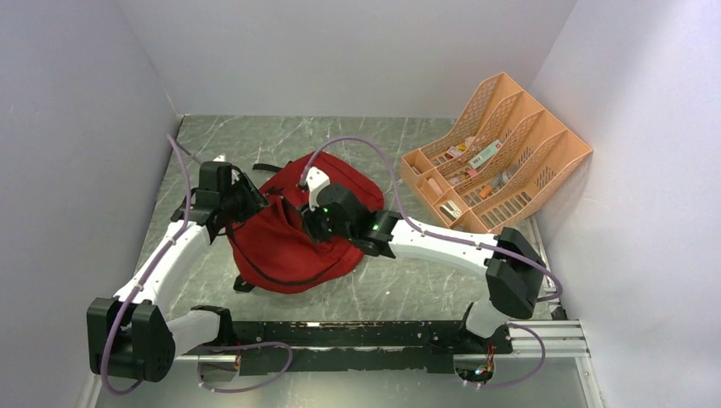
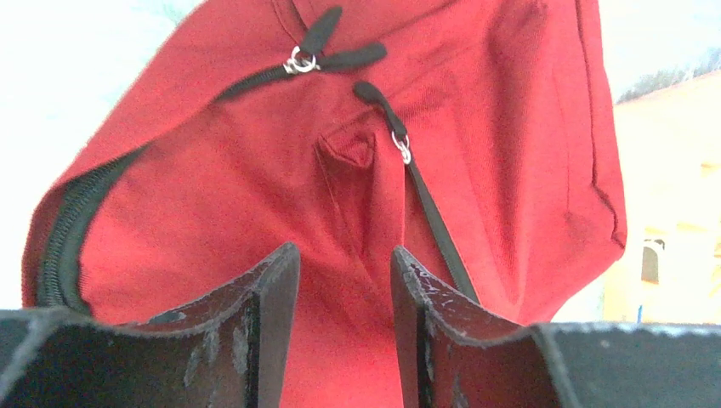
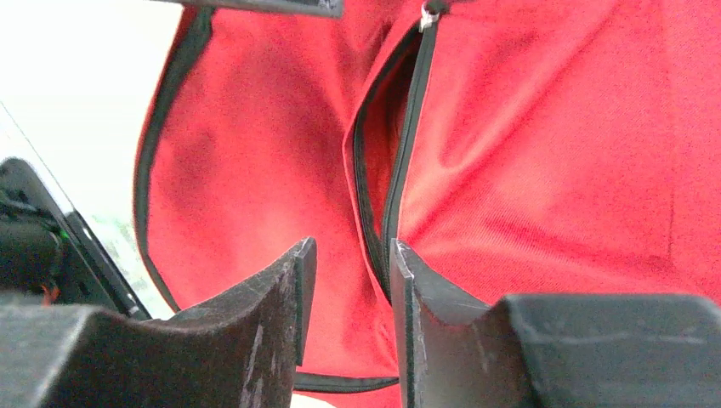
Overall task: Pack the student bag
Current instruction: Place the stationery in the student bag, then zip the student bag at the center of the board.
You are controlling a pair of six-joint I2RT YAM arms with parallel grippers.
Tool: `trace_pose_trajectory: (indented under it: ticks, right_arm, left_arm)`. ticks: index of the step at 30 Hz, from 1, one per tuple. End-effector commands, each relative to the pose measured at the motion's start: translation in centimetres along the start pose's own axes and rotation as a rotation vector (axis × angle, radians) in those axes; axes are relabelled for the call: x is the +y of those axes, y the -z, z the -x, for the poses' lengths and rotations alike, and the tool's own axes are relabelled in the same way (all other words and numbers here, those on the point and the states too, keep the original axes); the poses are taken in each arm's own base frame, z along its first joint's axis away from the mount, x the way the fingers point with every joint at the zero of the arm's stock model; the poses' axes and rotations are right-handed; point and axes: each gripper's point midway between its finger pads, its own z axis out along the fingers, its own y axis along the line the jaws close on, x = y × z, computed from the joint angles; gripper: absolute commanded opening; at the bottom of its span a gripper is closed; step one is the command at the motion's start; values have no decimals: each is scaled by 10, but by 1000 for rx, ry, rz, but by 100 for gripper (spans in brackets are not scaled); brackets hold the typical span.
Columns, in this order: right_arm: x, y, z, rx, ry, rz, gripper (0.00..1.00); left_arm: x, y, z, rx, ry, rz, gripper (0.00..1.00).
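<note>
The student bag [image 1: 285,251], dark red with black zippers, lies crumpled mid-table between both arms. My left gripper [image 1: 255,202] is at its left edge; in the left wrist view the gripper [image 2: 344,255] is closing on a raised fold of the bag's red fabric [image 2: 221,195], with creases running down into the jaws. Two zipper pulls [image 2: 299,61] sit above it. My right gripper [image 1: 313,223] hovers over the bag's middle. In the right wrist view the gripper [image 3: 349,251] stands open over the red cloth [image 3: 553,170], a black-edged zipper slit [image 3: 387,153] just beyond its right finger.
A peach mesh desk organiser [image 1: 510,140] stands at the back right with several small items in its slots. White walls close in the marbled table [image 1: 374,140] on three sides. A black strap [image 1: 265,167] sticks out behind the bag.
</note>
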Motion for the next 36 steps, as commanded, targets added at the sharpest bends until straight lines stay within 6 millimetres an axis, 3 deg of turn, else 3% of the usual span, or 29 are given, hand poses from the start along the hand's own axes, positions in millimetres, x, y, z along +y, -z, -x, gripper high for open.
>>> trace_pose_trajectory:
  ticks: [1,6,10,17,22,36]
  right_arm:
    - [-3,6,45,-109,-55,-46,42]
    - [-7,-14,77,-81,-139,-94,42]
    - [-6,-41,86,-25,-196,-93,42]
    - [-28,-98,68,131,-266,-109,42]
    - [-40,-128,54,199,-299,-80,42]
    - [-26,-158,37,235,-301,107,43]
  left_arm:
    - [-10,7,29,-65,11,-73,48]
    - [-2,6,15,-33,23,-89,45]
    - [-1,6,4,-6,21,-118,44]
    - [2,11,-2,4,4,-112,44]
    - [6,15,-7,8,3,-101,44]
    - [10,19,-17,21,15,-107,44]
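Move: The right hand, empty and part open over the bag's unzipped slit, has the slit's zipper pull about 12 cm ahead, 10 cm to its left and 8 cm lower. The slit's middle lies some 4 cm ahead, 3 cm left and 7 cm down, and the paired zipper tabs about 2 cm farther out and 4 cm farther left than the pull. From the left hand, the pull is about 5 cm ahead, 4 cm to the right and 5 cm below. The right hand lifts off the slit in an arc, rising about 7 cm as it swings forward and left along the zip, then drops some 13 cm towards the zipper pull at the slit's far left end, about 12 cm farther out and 9 cm farther left than it began. Its wrist tips some 20 degrees downwards and the fingers stay part open, coming down about the pull without closing on it, while the left hand, also part open, edges forward and left a little and then draws back, about 2 cm in all, beside the slit. ##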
